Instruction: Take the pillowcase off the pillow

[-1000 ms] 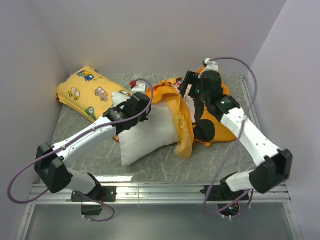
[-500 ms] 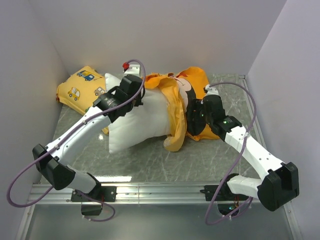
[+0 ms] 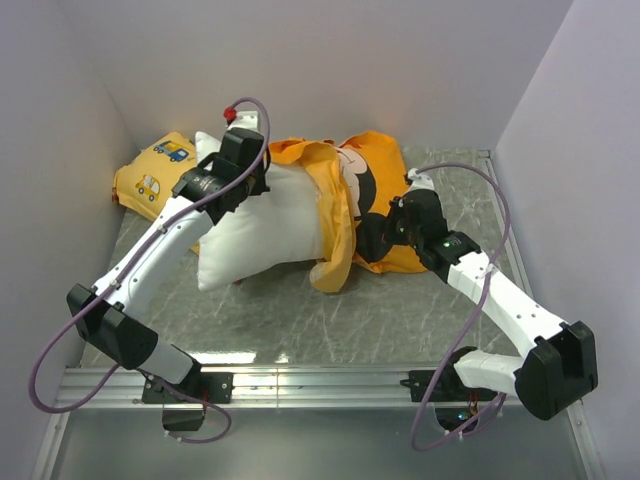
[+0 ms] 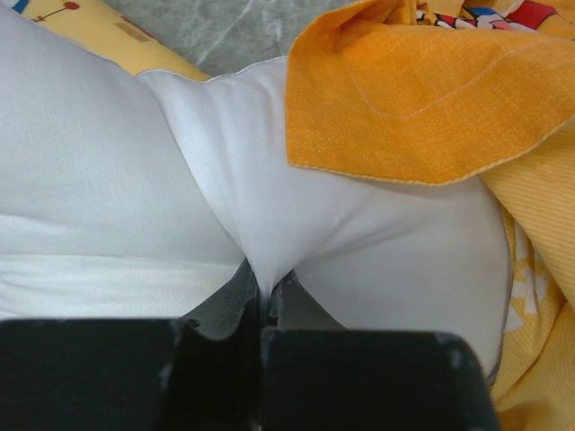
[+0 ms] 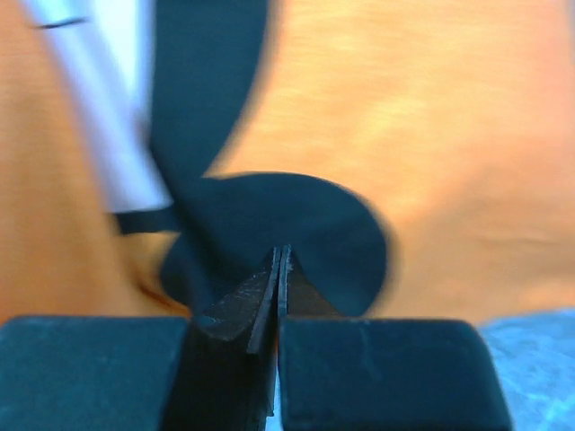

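The white pillow lies across the middle of the table, its left half bare. Its right end sits inside the orange pillowcase, whose open hem is bunched round the pillow's middle. My left gripper is shut on a pinch of the pillow's white fabric at its back edge; in the left wrist view the cloth funnels into the closed left gripper, with an orange flap beyond. My right gripper is shut, its tips pressed against the black print on the pillowcase; no fold shows between them.
A smaller yellow pillow with little cars lies at the back left, partly under the white pillow's corner. Grey walls close in the left, back and right. A metal rail runs along the near edge.
My left arm has drawn the pillow back and to the left, baring more of it. My right gripper has come down from the back onto the pillowcase's near side and shut.
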You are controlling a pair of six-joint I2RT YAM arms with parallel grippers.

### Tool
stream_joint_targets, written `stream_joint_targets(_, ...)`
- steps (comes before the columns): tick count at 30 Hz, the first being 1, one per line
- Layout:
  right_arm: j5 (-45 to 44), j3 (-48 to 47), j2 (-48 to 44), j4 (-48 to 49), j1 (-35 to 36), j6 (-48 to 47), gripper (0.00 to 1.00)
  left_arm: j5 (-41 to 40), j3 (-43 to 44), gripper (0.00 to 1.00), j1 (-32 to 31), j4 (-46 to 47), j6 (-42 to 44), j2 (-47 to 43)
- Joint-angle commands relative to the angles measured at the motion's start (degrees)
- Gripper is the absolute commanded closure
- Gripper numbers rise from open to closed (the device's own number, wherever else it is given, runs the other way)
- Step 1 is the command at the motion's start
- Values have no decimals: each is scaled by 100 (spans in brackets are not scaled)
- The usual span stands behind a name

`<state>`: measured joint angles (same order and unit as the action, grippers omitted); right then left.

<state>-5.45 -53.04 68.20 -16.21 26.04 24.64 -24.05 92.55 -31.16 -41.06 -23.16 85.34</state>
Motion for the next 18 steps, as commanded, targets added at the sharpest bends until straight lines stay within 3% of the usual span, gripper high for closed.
stream_joint_targets(1,-588,-163,-9,-215,-500,163,100,49,492,100,503,643,-4,-412)
stream_joint_targets(5,271,-14,-263,2,-1066,190,100,611,369,99,918,783,-136,-580)
stream_joint_targets(6,525,47,-377,108,-988,181,88,725,343,99,918,775,-128,-554)
stream_joint_targets(9,258,-39,-484,276,-234,50,67,823,281,99,918,731,-154,-492)
stream_joint_targets(12,-131,-119,-317,329,487,-188,52,841,123,100,918,845,-154,-571)
stream_joint_targets(15,-158,-154,-46,416,822,-214,43,841,149,100,918,828,-154,-562)
stream_joint_targets(18,-263,-268,279,408,964,-223,41,841,210,100,918,801,-136,-545)
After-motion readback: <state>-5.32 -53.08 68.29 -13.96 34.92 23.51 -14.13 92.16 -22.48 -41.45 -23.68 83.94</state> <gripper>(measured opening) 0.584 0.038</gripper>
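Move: Some 10 cm to the right hand's left and 2 cm farther out lies the pillowcase cuff, about 10 cm lower; the case's black patch is nearer, roughly 3 cm left, 3 cm ahead and 13 cm below. The white pillow's middle is about 24 cm left, 2 cm ahead and 9 cm down. From the left hand, already gripping the pillow, the cuff lies about 15 cm right, level fore and aft, and 18 cm below. Swinging right about 5 cm with shut, seemingly empty fingers, the right hand then reverses and sweeps some 10 cm left and 4 cm back, the fingers opening to over half as it nears the cuff. Meanwhile the left hand keeps its pinch on the white pillow and draws it left about 3 cm, away from the right hand's starting place, then holds there. ##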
